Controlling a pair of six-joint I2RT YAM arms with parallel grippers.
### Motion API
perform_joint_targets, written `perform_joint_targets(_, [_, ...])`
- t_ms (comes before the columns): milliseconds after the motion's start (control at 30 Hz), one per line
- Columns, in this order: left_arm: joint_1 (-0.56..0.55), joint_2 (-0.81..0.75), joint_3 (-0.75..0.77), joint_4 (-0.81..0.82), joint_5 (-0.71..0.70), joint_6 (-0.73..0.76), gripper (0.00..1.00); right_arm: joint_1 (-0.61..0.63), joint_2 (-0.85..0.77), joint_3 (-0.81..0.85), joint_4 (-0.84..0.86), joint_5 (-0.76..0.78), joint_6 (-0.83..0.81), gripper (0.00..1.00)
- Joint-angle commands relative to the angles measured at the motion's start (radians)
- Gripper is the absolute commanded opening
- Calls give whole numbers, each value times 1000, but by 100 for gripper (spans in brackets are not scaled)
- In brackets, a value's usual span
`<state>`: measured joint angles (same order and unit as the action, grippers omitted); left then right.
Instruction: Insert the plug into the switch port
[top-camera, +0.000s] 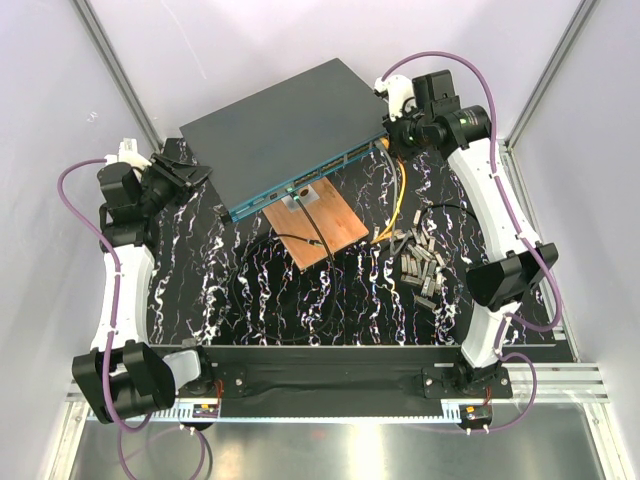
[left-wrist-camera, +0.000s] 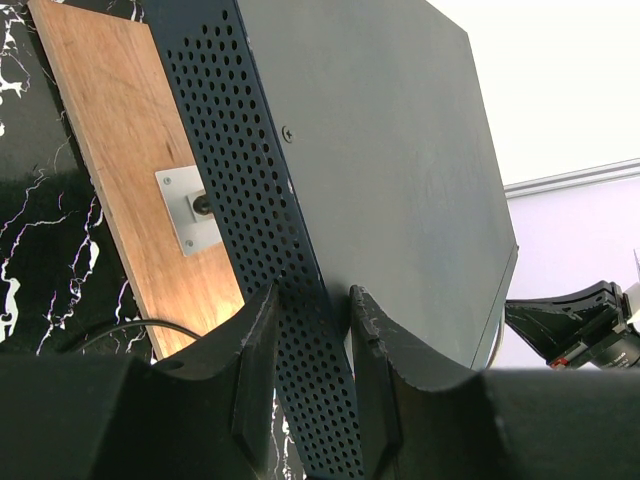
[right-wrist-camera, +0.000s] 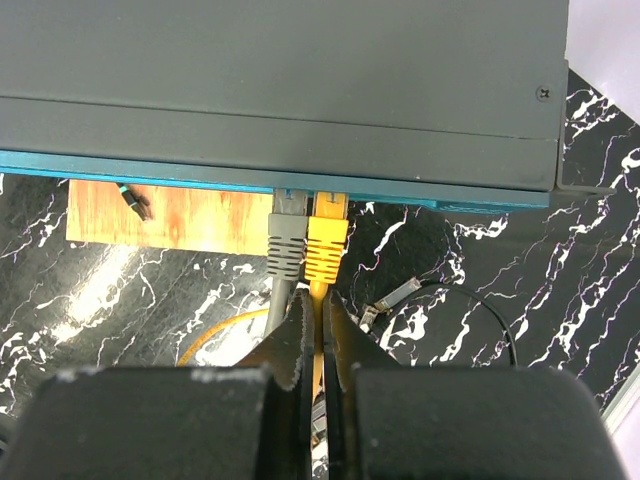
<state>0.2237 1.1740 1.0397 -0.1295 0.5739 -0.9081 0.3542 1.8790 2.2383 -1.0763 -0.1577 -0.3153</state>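
The switch (top-camera: 290, 125) lies slantwise at the back of the table, dark grey on top, its teal front edge (right-wrist-camera: 150, 170) facing the arms. A yellow plug (right-wrist-camera: 326, 240) sits in a port on that edge, right beside a grey plug (right-wrist-camera: 285, 245). My right gripper (right-wrist-camera: 320, 300) is shut on the yellow cable just behind the yellow plug. My left gripper (left-wrist-camera: 312, 295) clamps the switch's left end, one finger on the perforated side (left-wrist-camera: 250, 200), the other on the top panel (left-wrist-camera: 400, 150). In the top view the left gripper (top-camera: 190, 170) and right gripper (top-camera: 385, 140) flank the switch.
A small wooden board (top-camera: 325, 225) with a metal bracket (left-wrist-camera: 190, 205) lies under the switch's front edge. A pile of loose grey connectors (top-camera: 422, 260) sits to the right. The yellow cable (top-camera: 400, 195) and a thin black cable (top-camera: 260, 290) trail over the black marbled table.
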Motion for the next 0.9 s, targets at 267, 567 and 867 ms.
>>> perform_joint_targets(267, [-107, 65, -15, 126, 76, -5, 11, 46, -50, -72, 288, 3, -56, 15])
perform_joint_targets(567, [-34, 26, -29, 139, 76, -29, 24, -37, -211, -270, 257, -12, -61, 42])
perform_joint_targets(867, [-20, -14, 11, 62, 44, 23, 67, -136, -342, -382, 144, -66, -111, 69])
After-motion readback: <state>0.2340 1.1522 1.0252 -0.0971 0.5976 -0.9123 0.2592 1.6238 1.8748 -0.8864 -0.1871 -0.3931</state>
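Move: The seated yellow plug is about 3 cm ahead of my right hand and 1 cm to its left, nearly level, and its cable runs back between my shut fingers. The gray plug beside it is about 2 cm ahead and 2 cm left of that hand. The switch's front right corner is about 6 cm ahead and 5 cm right. From my left hand, the switch's left edge is right between the fingers, and the yellow plug some 38 cm right and 7 cm ahead. I open my right fingers wide off the yellow cable just behind its plug, then back that hand away from the port, about 5 cm to the right and 2 cm back, its fingers tipping a few degrees farther down. Near the end my left fingers spread too, letting go of the switch's left edge while that hand rises barely 1 cm. ##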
